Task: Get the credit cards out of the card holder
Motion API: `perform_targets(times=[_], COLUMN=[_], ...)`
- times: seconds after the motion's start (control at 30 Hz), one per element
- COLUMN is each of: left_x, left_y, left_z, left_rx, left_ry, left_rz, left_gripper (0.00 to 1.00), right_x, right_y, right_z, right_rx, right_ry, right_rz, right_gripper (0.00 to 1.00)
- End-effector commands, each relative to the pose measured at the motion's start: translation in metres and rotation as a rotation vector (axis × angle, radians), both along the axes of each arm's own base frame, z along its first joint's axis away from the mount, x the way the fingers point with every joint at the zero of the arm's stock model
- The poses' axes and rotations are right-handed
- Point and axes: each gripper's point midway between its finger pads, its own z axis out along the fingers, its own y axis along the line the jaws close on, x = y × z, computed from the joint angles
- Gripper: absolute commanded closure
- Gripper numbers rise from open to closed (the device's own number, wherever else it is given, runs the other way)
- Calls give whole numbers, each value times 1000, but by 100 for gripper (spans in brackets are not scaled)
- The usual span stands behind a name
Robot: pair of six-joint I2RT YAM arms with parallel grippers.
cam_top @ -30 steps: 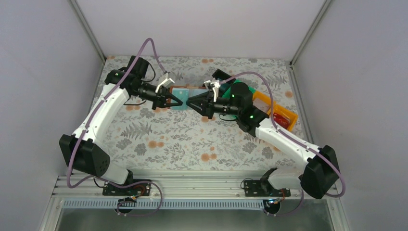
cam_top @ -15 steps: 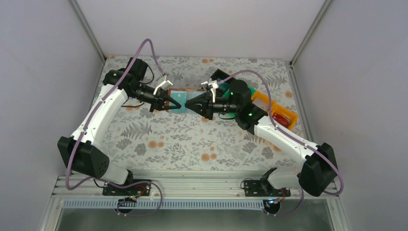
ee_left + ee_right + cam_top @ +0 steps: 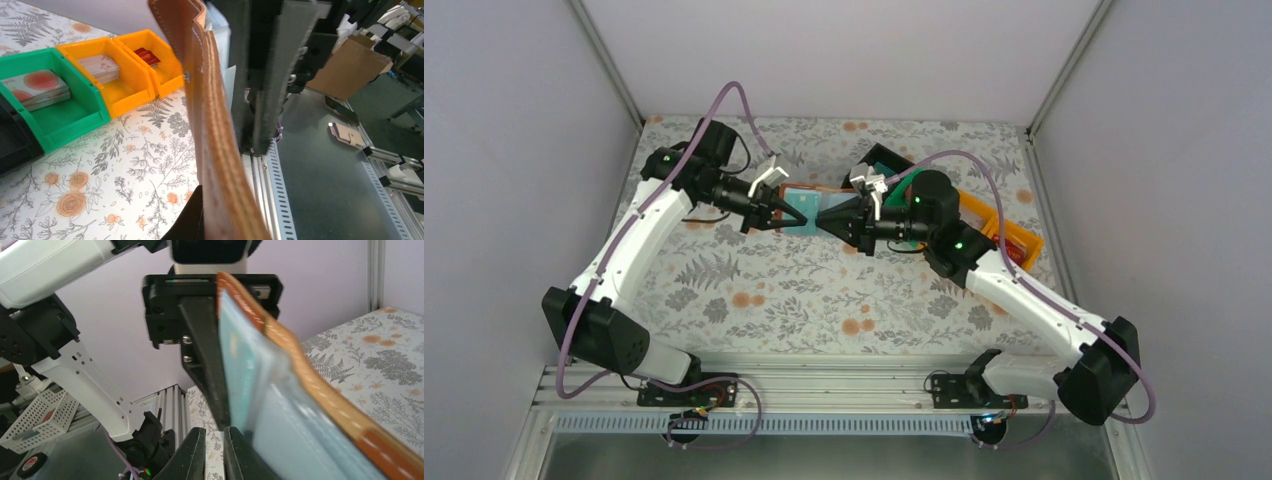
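The card holder (image 3: 809, 201) is a brown wallet with a pale blue inside, held up above the table at the back middle. My left gripper (image 3: 794, 216) is shut on it. In the left wrist view its brown edge (image 3: 215, 150) runs up the frame beside one black finger (image 3: 187, 222). A teal credit card (image 3: 235, 365) stands in its pale blue slots (image 3: 300, 440). My right gripper (image 3: 225, 452) faces the holder tip to tip. Its fingers are almost together, and only tablecloth shows through the slit. The right gripper (image 3: 823, 221) sits at the card's right edge.
Bins stand in a row at the back right. A black bin (image 3: 10, 145) comes first. A green bin (image 3: 65, 117) holds pale cards, an orange bin (image 3: 125, 92) holds a pale card, and a further orange bin (image 3: 167, 70) holds a red card. The orange bins (image 3: 1009, 235) lie behind my right arm.
My right gripper's fingers have drawn nearly together and its arm has shifted slightly right. The left gripper still holds the card holder in about the same place.
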Motion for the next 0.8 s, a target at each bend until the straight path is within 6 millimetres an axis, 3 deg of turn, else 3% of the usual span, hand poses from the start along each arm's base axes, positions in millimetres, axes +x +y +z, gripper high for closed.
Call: perform_targets(times=[0.0, 0.17, 0.27, 0.4, 0.47, 0.6, 0.77], left_x=[5, 7, 6, 5, 5, 5, 6], left_y=[-7, -8, -7, -7, -6, -7, -6], left_z=[-1, -1, 2, 4, 5, 5, 3], left_rx=[-7, -3, -4, -3, -4, -3, -1], left_ry=[-56, -55, -61, -69, -70, -67, -61], left_rz=[-14, -7, -6, -5, -5, -5, -1], left_gripper=[98, 98, 98, 98, 98, 97, 98], right_x=[-15, -3, 16, 31, 33, 33, 19], right_y=[-9, -45, -70, -93, -96, -88, -73], right_z=[15, 10, -6, -17, -21, -21, -7], right_rx=[-7, -36, -71, -80, -80, -74, -18], right_ry=[-76, -71, -17, 23, 32, 42, 2], right_rz=[-16, -169, -290, -399, -414, -369, -222], right_gripper=[86, 83, 69, 36, 4, 1, 2])
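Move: The left fingers already hold the open card holder; its pale-blue right flap is centred about 7 cm right of that hand and 2 cm ahead, level. From the right hand, nearly shut by the cards, the flap's middle is some 3 cm right and 2 cm ahead, level. Far below, roughly 30 cm, the black bin is about 20 cm ahead and 12 cm right, the green bin 16 cm ahead and 19 cm right. The right hand swings about 8 cm right to the held holder's outer edge, spreading its fingers wide around the flap. ##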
